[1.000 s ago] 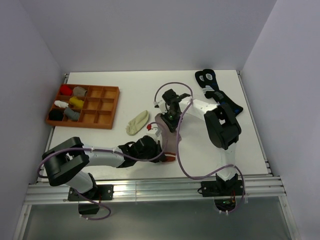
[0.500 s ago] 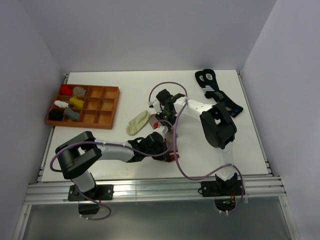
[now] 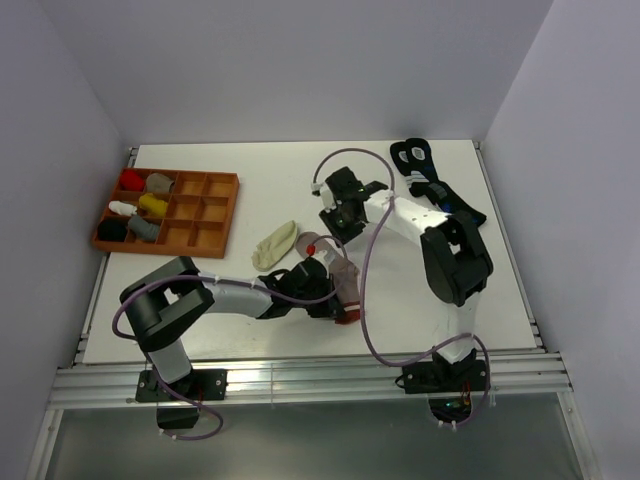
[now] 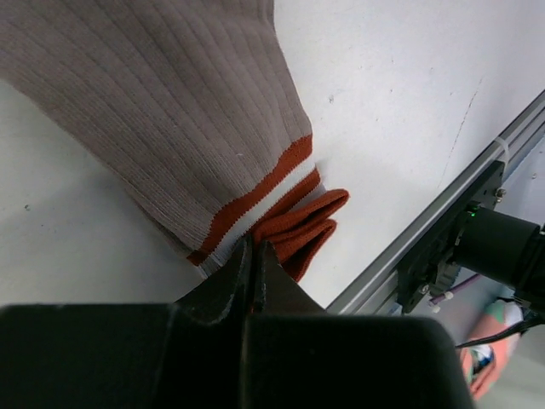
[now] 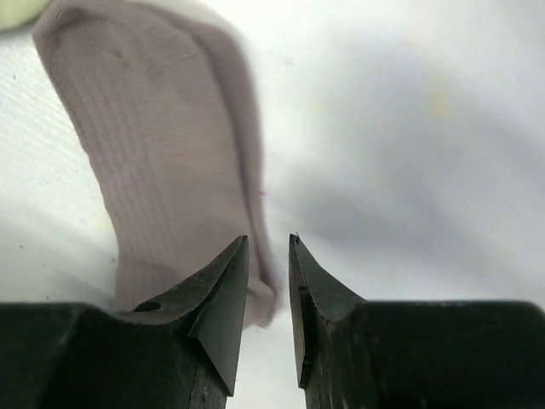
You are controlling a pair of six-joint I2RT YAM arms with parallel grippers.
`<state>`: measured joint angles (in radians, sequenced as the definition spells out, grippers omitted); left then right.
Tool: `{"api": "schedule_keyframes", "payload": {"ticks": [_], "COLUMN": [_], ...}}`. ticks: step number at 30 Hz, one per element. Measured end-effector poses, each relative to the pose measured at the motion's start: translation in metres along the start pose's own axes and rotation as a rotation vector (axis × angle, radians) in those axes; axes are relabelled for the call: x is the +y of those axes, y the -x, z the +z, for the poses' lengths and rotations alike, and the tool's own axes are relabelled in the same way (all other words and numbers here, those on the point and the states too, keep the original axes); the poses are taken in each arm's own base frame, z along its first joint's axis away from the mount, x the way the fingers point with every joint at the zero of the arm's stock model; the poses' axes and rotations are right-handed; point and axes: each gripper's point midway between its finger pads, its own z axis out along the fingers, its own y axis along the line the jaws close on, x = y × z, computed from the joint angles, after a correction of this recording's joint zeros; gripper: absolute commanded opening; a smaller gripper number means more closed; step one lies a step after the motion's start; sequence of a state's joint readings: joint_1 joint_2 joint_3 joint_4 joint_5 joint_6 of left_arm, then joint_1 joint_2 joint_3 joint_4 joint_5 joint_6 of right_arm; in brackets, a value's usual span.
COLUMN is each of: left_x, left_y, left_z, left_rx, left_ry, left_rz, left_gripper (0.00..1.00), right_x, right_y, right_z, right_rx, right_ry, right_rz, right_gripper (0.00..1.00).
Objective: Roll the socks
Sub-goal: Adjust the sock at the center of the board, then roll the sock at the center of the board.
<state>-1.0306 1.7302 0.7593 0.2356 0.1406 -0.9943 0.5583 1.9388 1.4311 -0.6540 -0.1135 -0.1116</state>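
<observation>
The taupe sock (image 3: 345, 275) lies near the table's front edge, its red-and-white striped cuff (image 4: 281, 192) toward the front. My left gripper (image 3: 333, 300) (image 4: 255, 245) is shut, its tips pinching the cuff's edge where the red band bunches up. My right gripper (image 3: 334, 230) (image 5: 268, 240) hovers over the sock's far end (image 5: 145, 153). It is open, and the fabric's edge lies in the gap without being clamped. The pale cream sock (image 3: 276, 243) lies flat to the left, apart from both grippers.
A wooden compartment tray (image 3: 236, 205) with several small sock bundles stands at the back left. Black socks (image 3: 415, 156) with blue-and-white marks lie at the back right. The metal rail (image 4: 443, 213) of the table's front edge runs close in front of the cuff.
The right gripper's jaws have spread apart and it has shifted slightly back and up over the sock's far end. The left arm has swung further right, staying shut at the cuff.
</observation>
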Motion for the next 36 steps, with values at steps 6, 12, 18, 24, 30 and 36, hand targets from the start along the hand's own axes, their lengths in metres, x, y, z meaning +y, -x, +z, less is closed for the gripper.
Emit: {"api": "schedule_keyframes", "payload": {"ticks": [6, 12, 18, 24, 30, 36], "left_x": [0.005, 0.015, 0.024, 0.027, 0.028, 0.026], "left_y": [-0.001, 0.002, 0.004, 0.004, 0.003, -0.001], "left_z": [-0.004, -0.011, -0.020, -0.021, -0.022, -0.020], "left_rx": [0.038, 0.103, 0.194, 0.266, 0.321, 0.364], "left_ry": [-0.012, -0.012, 0.028, 0.061, 0.068, 0.048], "left_rz": [-0.061, -0.123, -0.187, -0.218, -0.257, -0.281], "left_gripper": [0.00, 0.00, 0.00, 0.00, 0.00, 0.00], "right_x": [-0.031, -0.041, -0.015, 0.032, 0.084, 0.100], "right_y": [0.000, -0.032, -0.082, -0.102, -0.132, -0.129], "right_z": [-0.036, -0.070, -0.092, -0.089, -0.078, -0.077], "right_rx": [-0.096, -0.157, -0.221, -0.267, -0.260, -0.297], "right_ry": [-0.041, -0.028, 0.039, 0.134, 0.261, 0.283], "right_rz": [0.078, 0.002, -0.238, -0.489, -0.701, -0.801], "right_gripper": [0.33, 0.31, 0.32, 0.34, 0.37, 0.35]}}
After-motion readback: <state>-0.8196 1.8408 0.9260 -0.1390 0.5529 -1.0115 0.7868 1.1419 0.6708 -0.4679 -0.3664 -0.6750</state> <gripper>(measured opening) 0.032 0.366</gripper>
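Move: Nearly 18 cm straight back from the right hand, and about 3 cm lower, lies the sock's red-banded cuff, in the closed left fingers at the left hand's own point. The sock's heel is only some 5 cm back from the right hand and 4 cm below it. At roughly that same lower level, the sock's toe lies about 11 cm to that hand's left, level front to back; the green sock lies roughly 19 cm left and 1 cm back. Swinging up about 5 cm and out to its right around the heel, the right hand travels some 18 cm back, curving in left and sinking a little towards the cuff, open fingers turning about 45 degrees counter-clockwise. The left hand keeps its pinch on the cuff, drags it about 3.5 cm left and turns its fingertips some 25 degrees back towards the base. ##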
